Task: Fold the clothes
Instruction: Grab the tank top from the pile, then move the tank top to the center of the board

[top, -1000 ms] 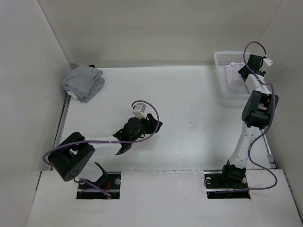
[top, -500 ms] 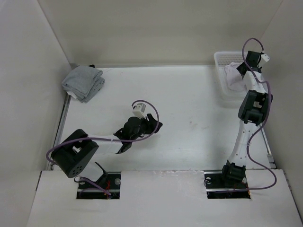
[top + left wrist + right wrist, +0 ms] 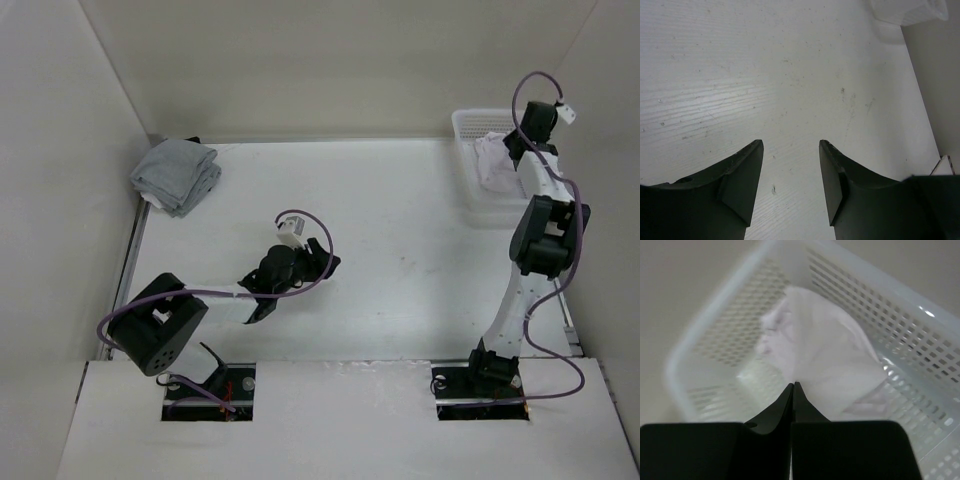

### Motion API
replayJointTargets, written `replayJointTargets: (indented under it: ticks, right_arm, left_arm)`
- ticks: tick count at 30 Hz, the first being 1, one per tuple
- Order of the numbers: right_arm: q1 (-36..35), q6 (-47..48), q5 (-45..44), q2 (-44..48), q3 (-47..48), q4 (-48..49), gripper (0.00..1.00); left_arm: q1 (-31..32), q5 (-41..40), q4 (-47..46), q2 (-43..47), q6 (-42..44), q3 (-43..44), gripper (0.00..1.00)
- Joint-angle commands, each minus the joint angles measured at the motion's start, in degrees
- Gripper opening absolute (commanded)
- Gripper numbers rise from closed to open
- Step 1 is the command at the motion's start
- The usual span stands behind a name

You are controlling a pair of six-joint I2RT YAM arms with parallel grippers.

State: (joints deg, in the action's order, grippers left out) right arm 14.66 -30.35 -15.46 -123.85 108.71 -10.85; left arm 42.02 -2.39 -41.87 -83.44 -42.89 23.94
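The clothes (image 3: 492, 162) are one crumpled white garment lying in a white perforated basket (image 3: 468, 124) at the table's far right. In the right wrist view the cloth (image 3: 820, 340) rises in a peak to my right gripper (image 3: 793, 385). Its jaws are pressed together on that peak inside the basket (image 3: 920, 307). From above, the right gripper (image 3: 516, 150) hangs over the basket with its arm stretched far back. My left gripper (image 3: 326, 265) hovers low over the middle of the table. Its fingers (image 3: 747, 170) stand wide apart over bare tabletop, with nothing between them.
A grey cloth bundle (image 3: 177, 175) lies at the far left corner of the table. White walls close in the table at the left, back and right. The basket's corner (image 3: 905, 10) shows at the top right of the left wrist view.
My right gripper has risen and gone from open to shut on the white cloth. The left arm has shifted only slightly.
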Motion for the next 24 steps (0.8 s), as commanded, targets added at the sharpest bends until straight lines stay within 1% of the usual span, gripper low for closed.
replayJointTargets:
  ticks: [1, 3, 5, 7, 8, 9, 10, 12, 13, 14, 15, 17, 18, 19, 20, 21, 22, 23, 24]
  right_arm:
    - [-7.29, 0.38, 4.38, 21.76, 1.07, 11.11, 0.0]
    - [-11.51, 0.55, 5.35, 28.19, 0.98, 11.38, 0.0]
    - [-15.29, 1.17, 5.53, 32.6, 1.68, 11.9, 0.0]
    - [-22.05, 3.7, 5.36, 38.22, 4.83, 11.82, 0.0]
    - [-23.91, 4.15, 5.44, 39.38, 5.72, 11.56, 0.0]
    - [-27.67, 5.2, 5.62, 41.56, 6.95, 11.47, 0.0]
    - [-29.36, 5.91, 5.62, 42.54, 7.22, 11.64, 0.0]
    - [-35.06, 7.66, 5.36, 45.7, 6.09, 11.9, 0.0]
    - [-35.61, 7.85, 5.36, 46.07, 5.73, 11.91, 0.01]
    - [-38.14, 7.94, 5.1, 47.81, 2.51, 12.43, 0.01]
    - [-39.12, 7.5, 5.27, 48.78, -0.57, 12.87, 0.01]
    - [-40.88, 5.31, 5.27, 51.07, -10.39, 15.41, 0.01]
    - [-41.85, 1.99, 5.44, 52.56, -20.71, 19.16, 0.02]
    - [-42.29, -0.91, 5.71, 52.83, -27.34, 21.9, 0.02]
    - [-42.47, -4.16, 6.49, 51.97, -34.19, 25.23, 0.03]
    - [-42.47, -6.02, 7.19, 50.65, -37.57, 27.18, 0.03]
    - [-42.47, -8.82, 7.99, 48.46, -41.52, 29.55, 0.03]
    - [-42.56, -13.03, 10.26, 43.22, -45.91, 33.05, 0.03]
    - [-42.38, -14.2, 11.32, 40.38, -46.91, 34.31, 0.03]
  left_arm:
    - [-0.93, 0.64, -3.84, 1.43, -0.52, -0.48, 0.46]
    - [-1.81, 0.63, -3.84, 2.31, -0.96, -0.91, 0.46]
    - [-3.04, 0.64, -3.49, 3.89, -1.49, -1.53, 0.46]
    - [-5.05, 0.28, -2.52, 7.13, -2.36, -2.41, 0.46]
    - [-5.76, 0.28, -1.91, 8.28, -2.8, -2.67, 0.46]
    - [-8.38, 0.02, 1.06, 12.47, -4.2, -3.28, 0.46]
    - [-8.84, -0.07, 1.43, 13.03, -4.3, -3.38, 0.46]
    - [-12.6, -0.85, 5.81, 18.64, -5.53, -4.16, 0.46]
    - [-12.97, -0.95, 6.27, 19.19, -5.62, -4.26, 0.46]
    - [-15.32, -1.29, 8.79, 22.5, -6.4, -5.04, 0.46]
    - [-16.48, -1.3, 9.95, 24.01, -6.76, -5.48, 0.46]
    - [-19.55, -0.77, 12.59, 27.61, -7.64, -6.71, 0.46]
    - [-22.35, -0.68, 15.12, 30.93, -8.34, -8.02, 0.46]
    - [-23.51, -0.68, 16.28, 32.19, -8.61, -8.65, 0.46]
    - [-25.26, -0.68, 17.86, 34.11, -9.04, -9.43, 0.46]
    - [-27.8, -0.6, 20.22, 36.66, -9.66, -10.66, 0.46]
    - [-28.96, -0.59, 21.38, 37.9, -9.84, -11.11, 0.46]
    - [-30.8, -0.51, 23.13, 39.56, -9.84, -11.9, 0.47]
    - [-31.51, -0.42, 23.84, 40.1, -9.75, -12.16, 0.47]
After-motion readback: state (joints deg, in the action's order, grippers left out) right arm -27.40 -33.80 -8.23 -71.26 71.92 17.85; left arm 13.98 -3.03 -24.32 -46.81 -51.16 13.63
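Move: My right gripper is already shut on the tank top, whose bulk hangs some 11 cm below it, about 4 cm left and 1 cm ahead, inside the white basket, centred roughly 3 cm left, 1 cm back and 11 cm down. The open middle of the table lies about 48 cm left, 22 cm back and 18 cm below. From my empty left hand, that open middle is 9 cm ahead and 2 cm right; the tank top, 33 cm ahead and 45 cm right. With my right fingers kept shut on the tank top, I whip it up out of the basket, about 50 cm high, drawing back and left and tipping the fingers up nearly 70 degrees; then I turn over, coming down and forward while still going left over the table. My left hand clears out some 17 cm to the left and rises, turning counter-clockwise, fingers still half open. ##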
